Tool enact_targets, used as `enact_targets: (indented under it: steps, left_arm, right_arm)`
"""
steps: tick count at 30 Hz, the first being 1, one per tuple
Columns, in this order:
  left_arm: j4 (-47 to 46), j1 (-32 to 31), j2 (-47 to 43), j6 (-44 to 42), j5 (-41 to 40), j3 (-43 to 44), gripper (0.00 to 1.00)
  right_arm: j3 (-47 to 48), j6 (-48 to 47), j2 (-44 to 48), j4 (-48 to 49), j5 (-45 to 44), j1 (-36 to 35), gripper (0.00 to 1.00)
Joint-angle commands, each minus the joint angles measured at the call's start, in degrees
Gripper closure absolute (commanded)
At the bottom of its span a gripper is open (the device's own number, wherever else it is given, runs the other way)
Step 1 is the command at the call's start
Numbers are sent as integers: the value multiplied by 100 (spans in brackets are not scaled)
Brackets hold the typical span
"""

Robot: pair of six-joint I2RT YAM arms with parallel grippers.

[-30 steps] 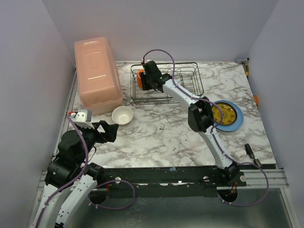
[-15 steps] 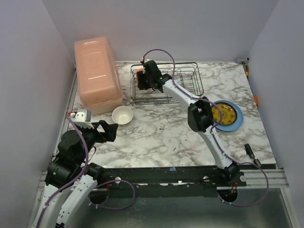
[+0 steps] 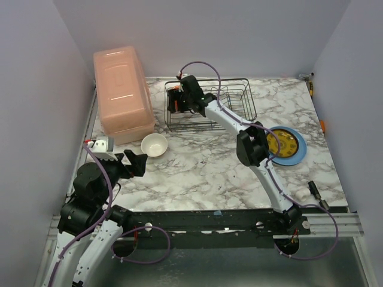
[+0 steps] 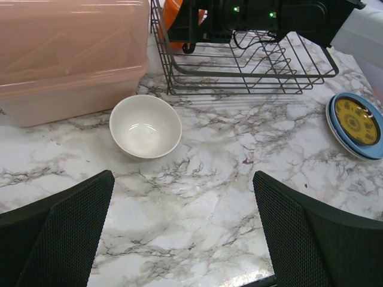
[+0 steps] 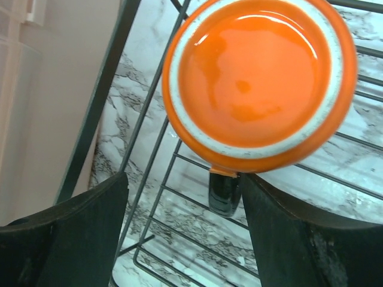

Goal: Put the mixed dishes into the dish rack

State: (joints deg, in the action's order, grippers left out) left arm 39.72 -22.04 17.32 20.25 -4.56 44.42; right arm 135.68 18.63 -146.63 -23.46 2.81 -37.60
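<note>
The orange mug (image 5: pixel 257 78) stands upside down in the left end of the black wire dish rack (image 3: pixel 230 104), its dark handle (image 5: pixel 224 192) pointing toward the camera. My right gripper (image 5: pixel 185 233) hovers just above it, open, fingers spread to either side of the handle and gripping nothing. The mug (image 3: pixel 175 98) also shows from above. A small white bowl (image 4: pixel 145 126) sits on the marble in front of the rack (image 4: pixel 239 66). My left gripper (image 4: pixel 182 239) is open and empty, near the bowl (image 3: pixel 154 144). A yellow-brown plate (image 3: pixel 281 143) lies on a light-blue plate (image 3: pixel 297 150) at right.
A big pink lidded box (image 3: pixel 121 92) stands left of the rack, close to its left wall. A small dark tool (image 3: pixel 315 192) lies near the front right edge. Grey walls close in the table on three sides.
My right gripper's jaws have spread apart and let go of the orange mug, which stays in the rack. The left arm has hardly moved.
</note>
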Motion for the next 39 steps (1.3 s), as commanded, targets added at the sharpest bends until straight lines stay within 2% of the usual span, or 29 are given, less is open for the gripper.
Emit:
enact_targets:
  steps: [1,5,11,13,23,27,30,32,36,39]
  left_arm:
    - [-156,110,68,-109,116,-75,2]
    - [-165,139,128,-117,195,-79,2]
    - [-176,140,298,-127,293,-92,1]
    - [-178,143,415,-127,342,-83,1]
    - [-211,144,1103,-109,634,-98,2]
    - [-259,143,1612,138,566,-127,1]
    - [-245,139,1999,818,189,-247,1]
    - [-230,148,2246,1705,-126,-426,1]
    - [-666,176,2565,2895,-285,-742,1]
    - [-701,478,2986,3564,-62,-694,1]
  right_arm:
    - [-149,25,442,-328,-238,-33,17]
    - [-250,12,789,-709,-570,-33,7]
    - [-859,20,1679,-1220,-800,-35,4]
    - [-1535,138,2231,-1134,-789,-41,4]
    - [-6537,1253,5694,618,275,-213,4]
    - [-7986,1590,6824,951,229,-211,4]
    - [-8645,1648,7538,886,-14,-212,4]
    - [-8880,1736,7925,694,-241,-212,3]
    - [-9261,1975,8657,605,-254,-212,3]
    - [-9506,2188,9136,580,-242,-212,3]
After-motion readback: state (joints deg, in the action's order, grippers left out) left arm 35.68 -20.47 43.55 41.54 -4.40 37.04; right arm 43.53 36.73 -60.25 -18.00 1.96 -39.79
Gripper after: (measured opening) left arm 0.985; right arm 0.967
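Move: The white bowl I go for next with my left hand sits about 13 cm ahead of it, 2 cm to its right and 23 cm below. From my left hand, the pink bin's middle is some 28 cm ahead and 10 cm left, the dish rack's about 33 cm ahead and 25 cm right. My right hand is at the orange mug's handle, the mug's middle about 4 cm ahead; the bowl is roughly 21 cm back and 10 cm left of that hand. I open my right fingers the rest of the way and back them off the mug's handle, lifting some 10 cm as I draw back and to the right out of the rack, dipping over the table in front of it and rising a little again, about 29 cm back in all. With my left hand, fingers still wide open, I start slowly, then sink faster towards the bowl, about 13 cm down and a little forward, tipping the fingers down some 35 degrees. ##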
